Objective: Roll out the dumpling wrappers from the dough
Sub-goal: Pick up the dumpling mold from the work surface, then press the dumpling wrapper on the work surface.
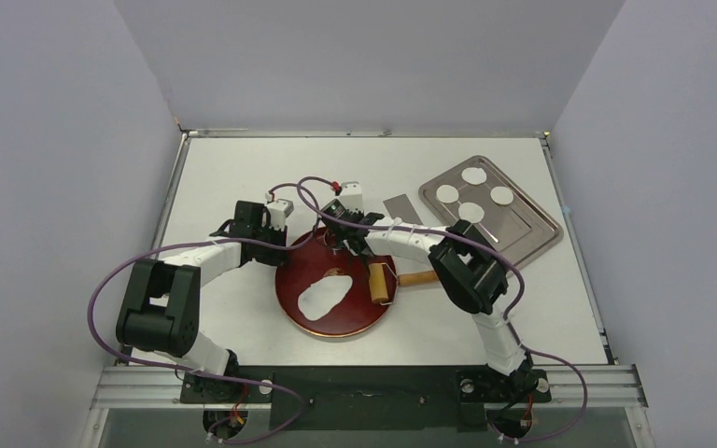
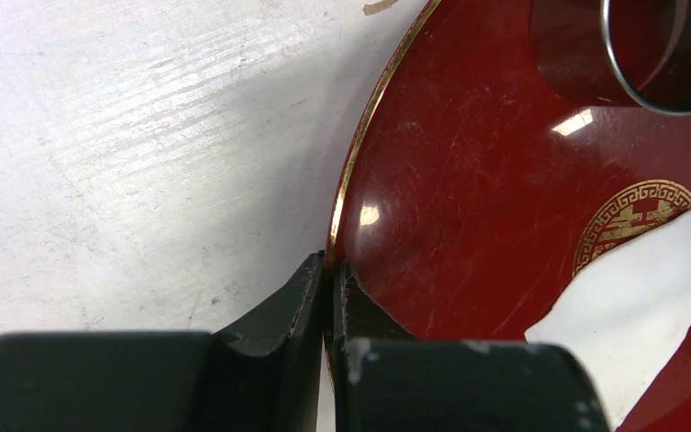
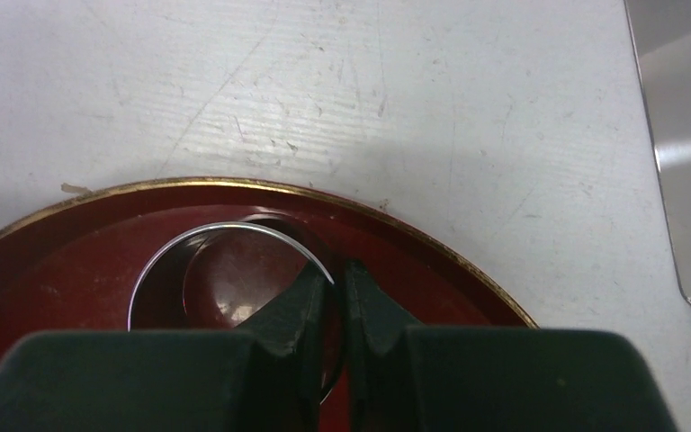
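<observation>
The dough (image 1: 325, 297) is a flat ragged white sheet, lying on a red round plate (image 1: 291, 297); the left wrist view shows the dough (image 2: 639, 297) at the right. Several round dumpling wrappers (image 1: 473, 175) lie on the metal tray (image 1: 523, 233) at the back right. My left gripper (image 2: 331, 265) is shut on the plate's gold rim (image 2: 351, 171) at its left edge. My right gripper (image 3: 337, 274) is shut on the wall of a metal ring cutter (image 3: 198, 236), which stands at the back of the plate (image 3: 72, 225).
A wooden rolling pin (image 1: 378, 282) lies across the plate's right edge, its handle (image 1: 417, 278) pointing right. A flat grey metal piece (image 1: 400, 207) lies between the plate and the tray. The tray's corner (image 3: 684, 162) shows in the right wrist view.
</observation>
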### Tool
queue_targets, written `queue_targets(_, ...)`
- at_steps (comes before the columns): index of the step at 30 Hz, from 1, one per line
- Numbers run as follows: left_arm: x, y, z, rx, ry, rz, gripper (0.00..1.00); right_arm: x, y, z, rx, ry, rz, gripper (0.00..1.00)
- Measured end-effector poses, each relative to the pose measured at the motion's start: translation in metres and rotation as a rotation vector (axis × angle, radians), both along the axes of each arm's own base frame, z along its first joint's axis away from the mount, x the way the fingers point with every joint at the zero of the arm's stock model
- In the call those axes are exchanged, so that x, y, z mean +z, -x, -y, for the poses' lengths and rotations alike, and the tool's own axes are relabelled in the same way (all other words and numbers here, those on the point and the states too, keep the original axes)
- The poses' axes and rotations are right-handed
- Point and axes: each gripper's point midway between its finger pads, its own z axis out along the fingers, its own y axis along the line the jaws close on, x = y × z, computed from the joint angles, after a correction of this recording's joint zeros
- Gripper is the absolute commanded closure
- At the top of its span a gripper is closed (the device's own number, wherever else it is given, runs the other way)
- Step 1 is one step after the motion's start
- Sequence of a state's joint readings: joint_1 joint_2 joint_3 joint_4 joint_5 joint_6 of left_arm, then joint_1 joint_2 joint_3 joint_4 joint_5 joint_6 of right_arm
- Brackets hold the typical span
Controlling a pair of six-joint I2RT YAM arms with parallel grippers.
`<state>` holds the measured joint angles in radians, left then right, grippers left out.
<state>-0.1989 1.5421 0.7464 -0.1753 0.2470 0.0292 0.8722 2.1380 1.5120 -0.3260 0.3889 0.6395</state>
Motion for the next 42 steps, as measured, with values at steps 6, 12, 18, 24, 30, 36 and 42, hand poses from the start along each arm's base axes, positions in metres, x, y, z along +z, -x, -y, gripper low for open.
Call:
queue_targets(6, 0.000, 0.000, 0.000, 0.000, 0.000, 0.000, 1.00, 0.014, 0.024, 0.009, 0.051, 0.029, 0.015, 1.00)
queue_targets(12, 0.000, 0.000, 0.000, -0.001, 0.003, 0.000, 0.96, 0.060, 0.070, -0.024, 0.185, -0.021, 0.098, 1.00)
queue_targets(18, 0.000, 0.000, 0.000, -0.004, 0.007, 0.000, 0.70, 0.058, 0.105, -0.046, 0.282, -0.022, 0.101, 1.00)
queue_targets(24, 0.008, -0.001, 0.001, -0.004, 0.024, 0.017, 0.58, 0.043, 0.121, -0.040, 0.307, 0.023, 0.075, 1.00)
queue_targets(30, 0.045, -0.005, 0.003, -0.012, 0.110, 0.090, 0.57, 0.038, 0.128, -0.038, 0.316, 0.042, 0.074, 1.00)
queue_targets(36, 0.088, 0.005, 0.022, -0.101, 0.228, 0.133, 0.53, 0.034, 0.132, -0.036, 0.300, 0.040, 0.065, 1.00)
queue_targets(42, 0.091, 0.028, 0.036, -0.143, 0.311, 0.002, 0.52, 0.033, 0.133, -0.036, 0.280, 0.023, 0.059, 1.00)
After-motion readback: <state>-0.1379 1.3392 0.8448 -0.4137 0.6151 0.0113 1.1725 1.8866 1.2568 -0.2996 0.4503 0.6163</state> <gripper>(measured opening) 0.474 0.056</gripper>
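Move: The right hand already pinches the mold by its rim; the dough sheet lies some 12 cm back and 4 cm left of it, about 4 cm lower. The wooden roller lies around 9 cm back and 8 cm right. From the left hand, shut on the plate's left rim, the dough is roughly 9 cm back and 9 cm right. Right carries the mold 13 cm back over the dough; left opens off the plate rim, rising 9 cm. ##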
